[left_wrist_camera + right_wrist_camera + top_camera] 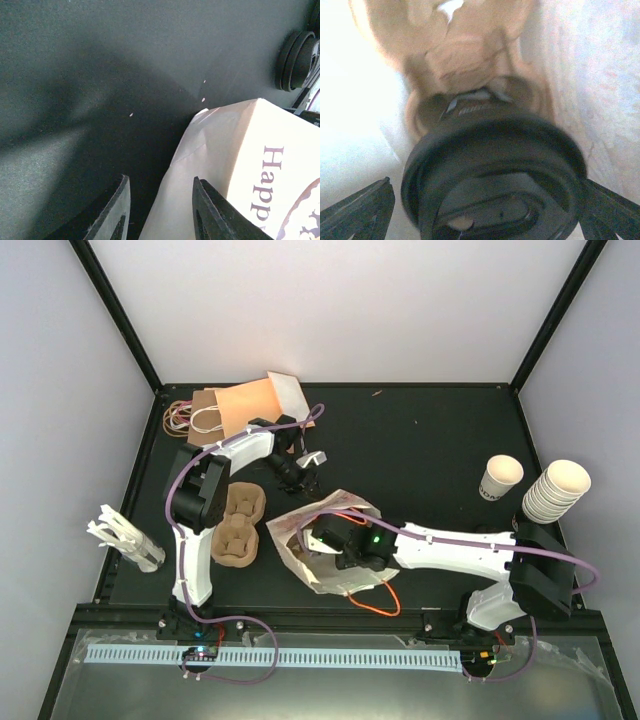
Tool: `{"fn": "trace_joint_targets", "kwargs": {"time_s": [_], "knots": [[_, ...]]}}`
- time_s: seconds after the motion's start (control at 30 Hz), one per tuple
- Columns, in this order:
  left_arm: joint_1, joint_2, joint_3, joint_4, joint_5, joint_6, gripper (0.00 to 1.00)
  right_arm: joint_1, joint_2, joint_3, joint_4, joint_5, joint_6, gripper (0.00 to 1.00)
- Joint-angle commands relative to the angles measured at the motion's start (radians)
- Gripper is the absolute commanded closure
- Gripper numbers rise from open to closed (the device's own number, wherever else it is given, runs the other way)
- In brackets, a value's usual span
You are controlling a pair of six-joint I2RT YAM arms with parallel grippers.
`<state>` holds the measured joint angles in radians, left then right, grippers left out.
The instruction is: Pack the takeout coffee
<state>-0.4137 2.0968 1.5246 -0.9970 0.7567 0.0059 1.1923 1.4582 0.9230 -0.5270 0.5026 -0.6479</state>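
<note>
The takeout coffee (492, 175) is a cup seen from above under a black sip lid, its paper body hidden. It sits deep inside the white printed paper bag (300, 560), against a tan pulp tray (465, 60). My right gripper (485, 185) reaches into the bag (600, 75) and is open, one finger on each side of the lid and clear of it. In the top view the right gripper (332, 540) is at the bag's mouth. My left gripper (160, 177) is at the bag's far edge (240, 150), open, with bag paper lying between its fingers unpinched. From above, the left gripper (300, 475) hovers behind the bag.
A pulp cup carrier (240, 525) lies left of the bag. Brown handled bags (235, 405) lie at the back left. An open printed paper cup (500, 477) and a stack of cream cups (555, 490) stand at the right. A container of white sticks stands at the left edge.
</note>
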Motion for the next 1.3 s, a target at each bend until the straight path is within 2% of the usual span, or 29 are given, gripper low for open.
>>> {"fn": "trace_joint_targets", "kwargs": {"time_s": [0.0,0.63,0.73,0.93,1.07,1.27], "knots": [[-0.002,-0.009,0.032,-0.037,0.041,0.000,0.62,-0.008,-0.023,0.074,-0.084,-0.065,0.023,0.00],[0.004,-0.044,0.022,-0.039,0.013,-0.011,0.34,-0.007,-0.012,0.301,-0.490,-0.394,0.070,0.00],[0.005,-0.057,0.028,-0.030,-0.035,-0.029,0.29,-0.007,-0.015,0.313,-0.517,-0.416,0.086,0.00],[0.010,-0.103,0.072,-0.016,-0.130,-0.077,0.10,-0.007,-0.023,0.323,-0.528,-0.422,0.098,0.00],[0.018,-0.129,0.108,-0.019,-0.180,-0.099,0.02,-0.008,-0.022,0.345,-0.525,-0.429,0.097,0.00],[0.038,-0.181,0.150,-0.026,-0.257,-0.122,0.01,-0.009,-0.017,0.372,-0.529,-0.443,0.087,0.00]]}}
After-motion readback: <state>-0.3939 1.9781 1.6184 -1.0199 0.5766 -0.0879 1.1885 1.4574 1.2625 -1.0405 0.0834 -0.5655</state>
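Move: The lidded cup stands in the carrier inside the bag, its lid already between the right hand's open fingers; its middle is about 2 cm ahead, 1 cm left and 6 cm below. The bag's middle is some 4 cm left of that hand and 3 cm lower, the spare carrier roughly 29 cm left, 3 cm ahead and 9 cm lower. From the left hand, beside the bag's far wall, the lidded cup lies about 10 cm back and 9 cm right, near its height. Back towards its base and upward, the right hand draws clear of the lidded cup, about 7 cm back and 5 cm up, the last bit straight up; its fingers stay wide open and tip some 25 degrees towards straight down. The left hand first opens almost on the spot beside the bag's far wall, from about a third to wide, then lifts up and forward, slightly left, away from the bag. ##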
